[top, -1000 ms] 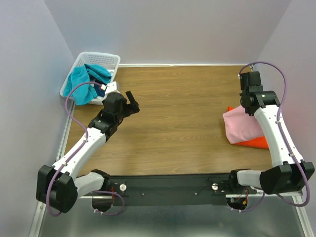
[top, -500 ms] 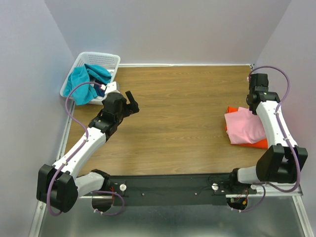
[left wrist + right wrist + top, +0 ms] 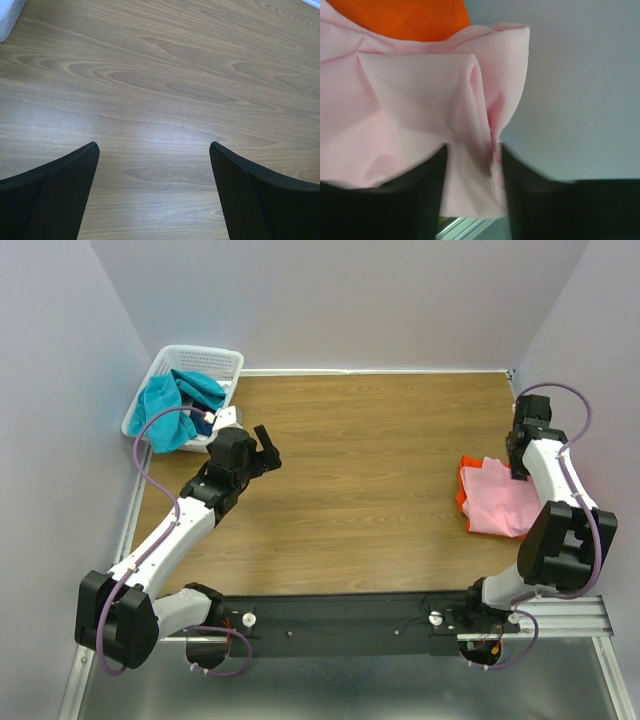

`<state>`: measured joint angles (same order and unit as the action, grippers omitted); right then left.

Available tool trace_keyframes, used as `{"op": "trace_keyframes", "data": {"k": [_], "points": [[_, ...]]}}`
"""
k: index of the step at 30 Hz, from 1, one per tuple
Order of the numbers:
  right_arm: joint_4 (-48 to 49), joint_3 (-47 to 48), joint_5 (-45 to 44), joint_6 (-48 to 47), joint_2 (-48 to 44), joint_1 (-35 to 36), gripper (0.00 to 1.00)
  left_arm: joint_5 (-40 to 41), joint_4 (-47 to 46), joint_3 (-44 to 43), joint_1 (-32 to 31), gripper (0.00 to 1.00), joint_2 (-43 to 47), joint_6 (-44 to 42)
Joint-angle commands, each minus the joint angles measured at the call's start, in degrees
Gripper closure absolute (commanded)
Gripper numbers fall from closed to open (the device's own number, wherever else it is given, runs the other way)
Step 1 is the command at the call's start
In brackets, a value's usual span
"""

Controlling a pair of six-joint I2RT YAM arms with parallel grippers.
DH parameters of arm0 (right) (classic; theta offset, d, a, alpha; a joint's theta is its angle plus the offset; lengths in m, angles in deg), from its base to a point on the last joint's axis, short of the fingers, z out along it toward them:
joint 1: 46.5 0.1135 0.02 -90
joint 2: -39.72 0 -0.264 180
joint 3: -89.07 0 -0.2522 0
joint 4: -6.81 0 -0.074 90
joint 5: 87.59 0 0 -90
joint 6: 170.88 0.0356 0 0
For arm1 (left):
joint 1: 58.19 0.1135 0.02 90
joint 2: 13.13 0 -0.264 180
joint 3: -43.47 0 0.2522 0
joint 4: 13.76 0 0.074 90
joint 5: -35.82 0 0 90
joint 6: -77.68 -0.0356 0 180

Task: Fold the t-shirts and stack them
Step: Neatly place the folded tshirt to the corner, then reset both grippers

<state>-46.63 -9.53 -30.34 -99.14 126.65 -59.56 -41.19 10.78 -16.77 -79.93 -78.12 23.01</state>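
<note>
A light pink t-shirt (image 3: pixel 498 504) lies folded on top of a bright orange t-shirt (image 3: pixel 463 481) at the table's right edge. My right gripper (image 3: pixel 521 468) is at the pink shirt's far right corner, close to the wall. In the right wrist view its jaws stand apart with a bunched fold of the pink shirt (image 3: pixel 410 100) lying loosely between the fingers (image 3: pixel 420 195), and the orange shirt (image 3: pixel 405 15) shows beyond. My left gripper (image 3: pixel 268 446) hovers open over bare wood at the left, and nothing is between its fingers (image 3: pixel 60 190).
A white basket (image 3: pixel 232 360) at the far left corner holds teal and dark blue garments (image 3: pixel 168 400). The side wall (image 3: pixel 580 90) stands right next to my right gripper. The table's metal edge runs just under the right fingers.
My right arm swung outward toward the right wall, drawing the pink shirt over the orange one, and its jaws have parted. The left arm has not moved.
</note>
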Motion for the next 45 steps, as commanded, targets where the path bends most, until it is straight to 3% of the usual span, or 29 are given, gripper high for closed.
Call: {"op": "trace_keyframes", "data": {"k": [1,2,6,14,21,26,31,35,39,45], "points": [[2.33,-0.49,1.46,1.82,0.78,-0.74,0.18,-0.07,-0.59,0.60,0.29,0.02,-0.40,-0.70],[2.33,-0.49,1.03,2.09,0.78,-0.74,0.00,-0.07,-0.59,0.60,0.29,0.02,-0.31,-0.70],[2.33,0.39,1.02,3.32,0.08,-0.74,0.00,-0.07,-0.59,0.60,0.29,0.02,-0.31,-0.53],[4.87,2.76,13.50,7.97,-6.08,-0.74,0.00,0.28,-0.42,0.43,0.29,0.02,-0.40,-0.35],[12.77,1.01,24.89,21.04,-17.47,-0.74,0.00,0.71,0.46,-0.37,0.29,0.02,-0.23,0.52],[21.65,-3.99,32.39,35.03,-25.31,-0.74,0.00,2.47,2.83,-1.95,0.38,0.02,1.71,2.19],[33.41,-12.60,47.39,42.50,-31.21,-0.83,0.00,3.09,3.28,-2.91,0.38,0.02,5.48,4.13],[39.14,-19.27,57.16,45.95,-31.92,-0.74,0.00,4.05,3.36,-2.57,0.38,0.02,8.73,5.79],[51.60,-26.56,66.29,51.03,-32.53,-0.74,0.00,6.69,3.63,-0.38,0.38,0.02,11.72,7.90],[55.85,-34.67,73.09,53.42,-32.09,-0.74,0.00,7.84,3.37,2.70,0.38,0.02,13.75,10.02]]}}
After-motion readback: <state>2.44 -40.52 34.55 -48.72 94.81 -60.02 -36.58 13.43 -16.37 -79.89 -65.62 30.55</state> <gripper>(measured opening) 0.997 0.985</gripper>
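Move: The folded pink t-shirt's middle is some 10 cm left, roughly 4 cm ahead and 3 cm below the right hand, whose fingers are at the shirt's wall-side edge. The orange t-shirt lies underneath, also about 10 cm left, 4 cm ahead and 5 cm down. From the left hand, the pink t-shirt is about 55 cm right, level fore-and-aft, some 10 cm lower; the teal t-shirt is about 19 cm ahead, 18 cm left, near hand height. Finish opening the right gripper wide to let the pink cloth go, then lift it about 16 cm and a little forward. Carry it some 20 cm left across the stack, sinking about 7 cm at the end, while the fingers swing up from down-right to nearly level, pointing forward. Late on, raise the open left hand about 6 cm, easing slightly back and left. ##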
